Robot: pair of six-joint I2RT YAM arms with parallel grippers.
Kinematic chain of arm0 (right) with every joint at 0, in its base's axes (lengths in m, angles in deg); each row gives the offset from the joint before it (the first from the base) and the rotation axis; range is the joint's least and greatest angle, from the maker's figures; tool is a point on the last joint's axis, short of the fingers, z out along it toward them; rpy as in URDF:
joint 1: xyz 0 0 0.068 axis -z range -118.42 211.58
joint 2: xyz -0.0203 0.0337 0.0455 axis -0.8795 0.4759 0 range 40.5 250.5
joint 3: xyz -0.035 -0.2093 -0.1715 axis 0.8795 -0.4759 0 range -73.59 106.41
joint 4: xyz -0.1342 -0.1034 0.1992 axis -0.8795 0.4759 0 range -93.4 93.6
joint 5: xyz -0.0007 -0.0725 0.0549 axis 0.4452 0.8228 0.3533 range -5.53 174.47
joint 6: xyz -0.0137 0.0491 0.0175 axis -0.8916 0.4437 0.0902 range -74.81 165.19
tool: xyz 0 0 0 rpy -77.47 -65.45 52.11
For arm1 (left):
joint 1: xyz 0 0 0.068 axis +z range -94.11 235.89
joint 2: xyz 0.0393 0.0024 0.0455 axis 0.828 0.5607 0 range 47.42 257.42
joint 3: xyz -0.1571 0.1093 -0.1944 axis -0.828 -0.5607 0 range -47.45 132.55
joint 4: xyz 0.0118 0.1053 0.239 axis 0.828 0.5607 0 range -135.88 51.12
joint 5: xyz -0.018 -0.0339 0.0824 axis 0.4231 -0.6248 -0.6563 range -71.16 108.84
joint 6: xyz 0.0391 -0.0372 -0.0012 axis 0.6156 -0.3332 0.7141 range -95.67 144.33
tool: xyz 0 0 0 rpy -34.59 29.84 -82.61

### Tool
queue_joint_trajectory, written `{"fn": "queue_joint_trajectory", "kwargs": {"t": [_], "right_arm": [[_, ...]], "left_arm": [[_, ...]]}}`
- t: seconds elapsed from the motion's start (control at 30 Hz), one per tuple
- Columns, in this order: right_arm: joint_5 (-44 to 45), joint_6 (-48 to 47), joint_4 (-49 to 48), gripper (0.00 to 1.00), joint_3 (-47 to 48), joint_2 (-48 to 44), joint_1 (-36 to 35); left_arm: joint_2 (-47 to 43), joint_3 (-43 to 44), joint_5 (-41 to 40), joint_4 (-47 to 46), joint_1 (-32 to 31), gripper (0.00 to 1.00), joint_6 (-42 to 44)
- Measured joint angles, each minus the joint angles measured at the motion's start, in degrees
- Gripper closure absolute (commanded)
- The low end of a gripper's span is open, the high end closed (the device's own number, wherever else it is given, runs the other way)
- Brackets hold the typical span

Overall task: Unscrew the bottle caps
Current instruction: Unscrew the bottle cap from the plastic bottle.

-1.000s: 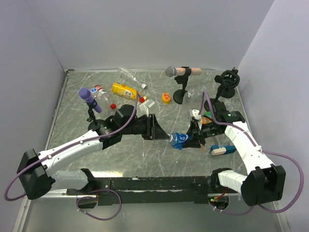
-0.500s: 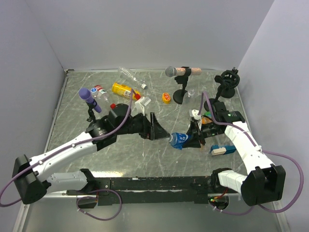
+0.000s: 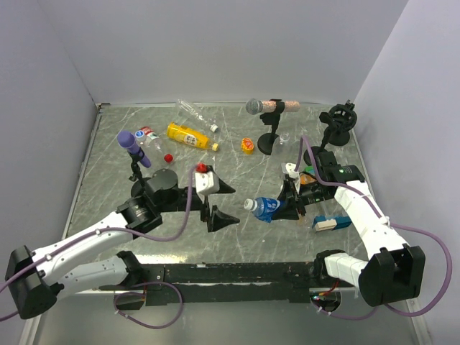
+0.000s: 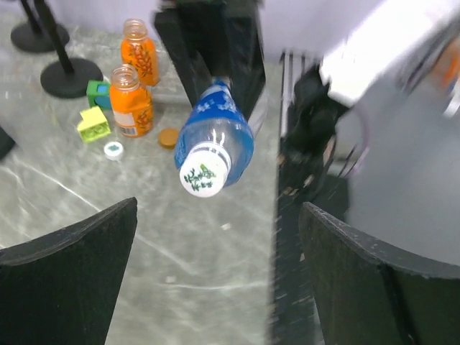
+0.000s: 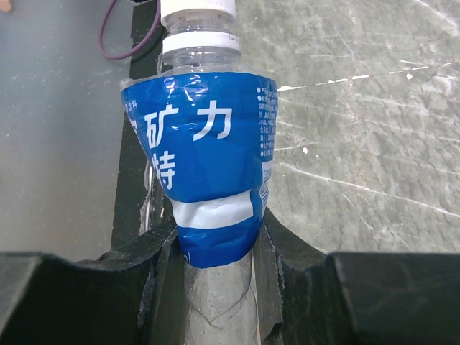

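A clear bottle with a blue label (image 3: 267, 209) is held off the table, lying level, and my right gripper (image 3: 289, 206) is shut on its lower body. Its white cap (image 3: 249, 204) sits on the neck and points left at my left gripper (image 3: 224, 203). That gripper stands open a short way from the cap, touching nothing. The left wrist view looks at the cap (image 4: 203, 171) end-on, with the bottle (image 4: 215, 133) behind it and my left gripper (image 4: 219, 215) wide apart below. In the right wrist view my right gripper (image 5: 215, 244) pinches the bottle (image 5: 205, 158) at the label's lower end; the cap (image 5: 198, 11) is at the top.
Two stubby orange bottles (image 4: 131, 100), a brown cap (image 4: 168, 137), a white cap (image 4: 113, 149) and a yellow-green block (image 4: 93, 123) sit behind the held bottle. Far left lie a yellow bottle (image 3: 185, 135), a clear bottle (image 3: 192, 111) and a red cap (image 3: 168, 157). A purple microphone (image 3: 131, 147) and a grey one (image 3: 262, 106) stand on stands.
My left gripper was shut on the bottle's cap; it has opened and drawn back a little to the left. The cap stays on the bottle. The right arm has held still.
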Motion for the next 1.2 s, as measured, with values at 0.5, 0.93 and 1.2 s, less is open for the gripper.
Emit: {"fn": "queue_joint_trajectory", "kwargs": {"t": [0.5,0.93,1.2], "right_arm": [[0.1,0.0,0.0,0.84,0.0,0.0,0.0],[0.1,0.0,0.0,0.84,0.0,0.0,0.0],[0.2,0.0,-0.1,0.84,0.0,0.0,0.0]], "left_arm": [[15.4,8.9,10.3,6.4,0.0,0.21,27.5],[16.2,9.9,11.3,5.5,0.0,0.47,27.4],[16.2,9.9,11.3,5.1,0.0,0.90,25.3]]}}
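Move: The white cap of the blue-labelled bottle sits about 5 cm to the left hand's right, 1 cm ahead and 3 cm lower. Down on the table, roughly 20 cm below, a loose white cap lies about 14 cm ahead and 18 cm right of that hand; the nearer orange bottle stands some 17 cm ahead and 26 cm right. From the right hand, which already grips the bottle, the cap is about 9 cm left, level fore and aft, and 3 cm higher. The bottle's white cap is taken between the left fingertips: the wide-open left hand drops and swings right onto it, some 4 cm right and 3 cm down with a little forward, while its wrist rolls and turns clockwise, about 25 degrees in all. It then nearly stays there, and the fingers close from wide until both tips pinch the cap's sides. The right hand keeps its hold on the bottle, still. ##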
